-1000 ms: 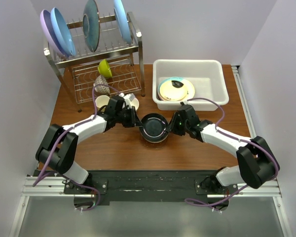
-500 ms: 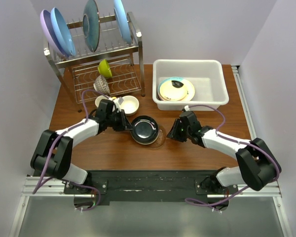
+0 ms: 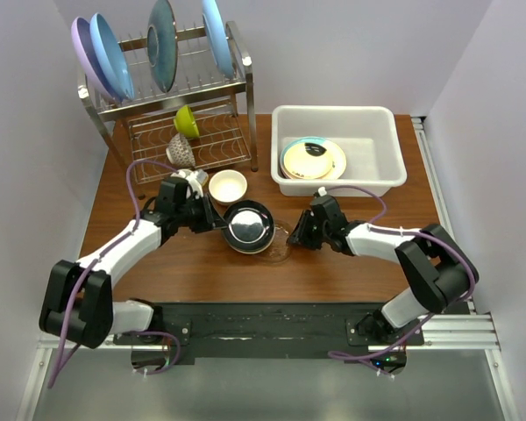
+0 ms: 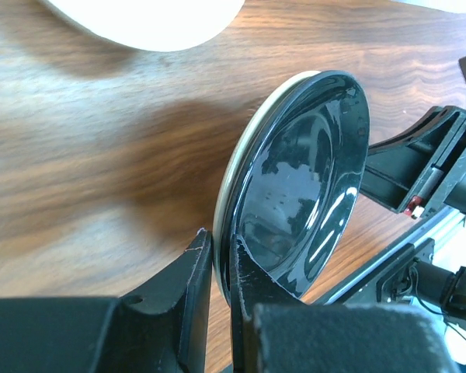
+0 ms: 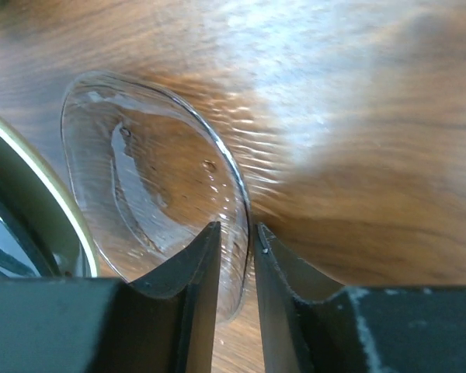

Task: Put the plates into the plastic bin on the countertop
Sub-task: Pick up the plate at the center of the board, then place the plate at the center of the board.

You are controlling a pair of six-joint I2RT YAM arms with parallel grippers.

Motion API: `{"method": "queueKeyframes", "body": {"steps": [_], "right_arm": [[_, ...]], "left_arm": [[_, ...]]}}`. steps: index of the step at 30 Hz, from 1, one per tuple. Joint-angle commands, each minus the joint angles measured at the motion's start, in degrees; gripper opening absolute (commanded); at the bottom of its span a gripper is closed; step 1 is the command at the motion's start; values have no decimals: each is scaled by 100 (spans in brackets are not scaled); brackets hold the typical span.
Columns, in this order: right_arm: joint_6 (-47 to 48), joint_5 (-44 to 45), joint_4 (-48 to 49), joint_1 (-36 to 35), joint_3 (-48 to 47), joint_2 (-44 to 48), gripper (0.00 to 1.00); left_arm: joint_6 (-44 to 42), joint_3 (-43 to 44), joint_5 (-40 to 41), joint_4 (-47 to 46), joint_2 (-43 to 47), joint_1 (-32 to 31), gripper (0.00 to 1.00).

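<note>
My left gripper (image 3: 212, 221) (image 4: 221, 250) is shut on the rim of a glossy black plate (image 3: 249, 226) (image 4: 311, 186), held tilted just above the countertop (image 3: 193, 263). A clear glass plate (image 3: 280, 246) (image 5: 155, 179) lies right of it, partly under the black plate's edge. My right gripper (image 3: 294, 234) (image 5: 237, 233) is closing on the glass plate's right rim, one finger on each side. The white plastic bin (image 3: 386, 153) stands at the back right. A teal-and-cream plate (image 3: 313, 159) lies inside it.
A steel wire rack (image 3: 180, 105) at the back left holds upright blue, lilac and dark teal plates (image 3: 162, 44), a green cup and a patterned cup. A small cream bowl (image 3: 227, 186) sits just behind the black plate. White walls close in on both sides.
My left arm has drawn the black plate to the left, off the glass plate, which now shows. My right gripper has shifted slightly left, staying at the glass plate's rim.
</note>
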State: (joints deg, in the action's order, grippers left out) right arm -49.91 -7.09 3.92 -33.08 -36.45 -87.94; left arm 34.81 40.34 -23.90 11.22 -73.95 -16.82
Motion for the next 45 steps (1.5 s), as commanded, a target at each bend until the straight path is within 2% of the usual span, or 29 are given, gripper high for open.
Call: {"method": "queueKeyframes", "body": {"steps": [1,4,5,7,17,27,33,39,45], "right_arm": [[-28,67,48,-84,-196,-241,21],[-10,173,-75,-102,-214,-241,11],[7,208,-119,-111,-214,-198,4],[43,322,-295,-111,-214,-162,0],[315,1007,-1411,-102,-275,417,0],[474,1605,-3001,-102,-512,1911,0],[403,1729,-3617,-111,-749,2764,0],[561,1843,-3899,-111,-1223,3046,0],[579,1905,-3671,-102,-1461,2959,0]], "left_arm": [[-132,-43,157,239,390,135,0],[-123,-105,315,398,627,205,0],[-123,-105,351,459,723,223,0],[-106,-96,360,495,786,232,0],[-27,-149,175,320,672,249,0],[-9,-290,-71,-103,171,241,0],[44,-386,-185,-419,-145,249,0],[79,-492,-246,-639,-453,240,0],[79,-509,-326,-709,-708,240,3]]}}
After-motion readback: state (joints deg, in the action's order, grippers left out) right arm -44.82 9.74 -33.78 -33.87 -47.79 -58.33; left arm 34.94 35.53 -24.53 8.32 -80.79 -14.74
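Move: The clear glass plate's rim stands between the right hand's open fingers; its middle lies about 6 cm to the left, 1 cm back and barely lower. The black plate and the cream one under it, still in the left grip, are some 13 cm left and 3 cm ahead; the white bowl is 19 cm left, 16 cm ahead. From the left hand, the bare board for its plates is 6 cm right, 3 cm back, 8 cm down; the glass plate is 14 cm right, 4 cm back. The right fingers close on the glass plate's near rim and pinch it, then lift it some 13 cm while drawing it about 8 cm to the right and slightly back, away from the other plates, the fingertips tilting up. The left hand keeps its grip on the black and cream plates, eases nearly 3 cm left, then lowers them about 6 cm towards the board. ##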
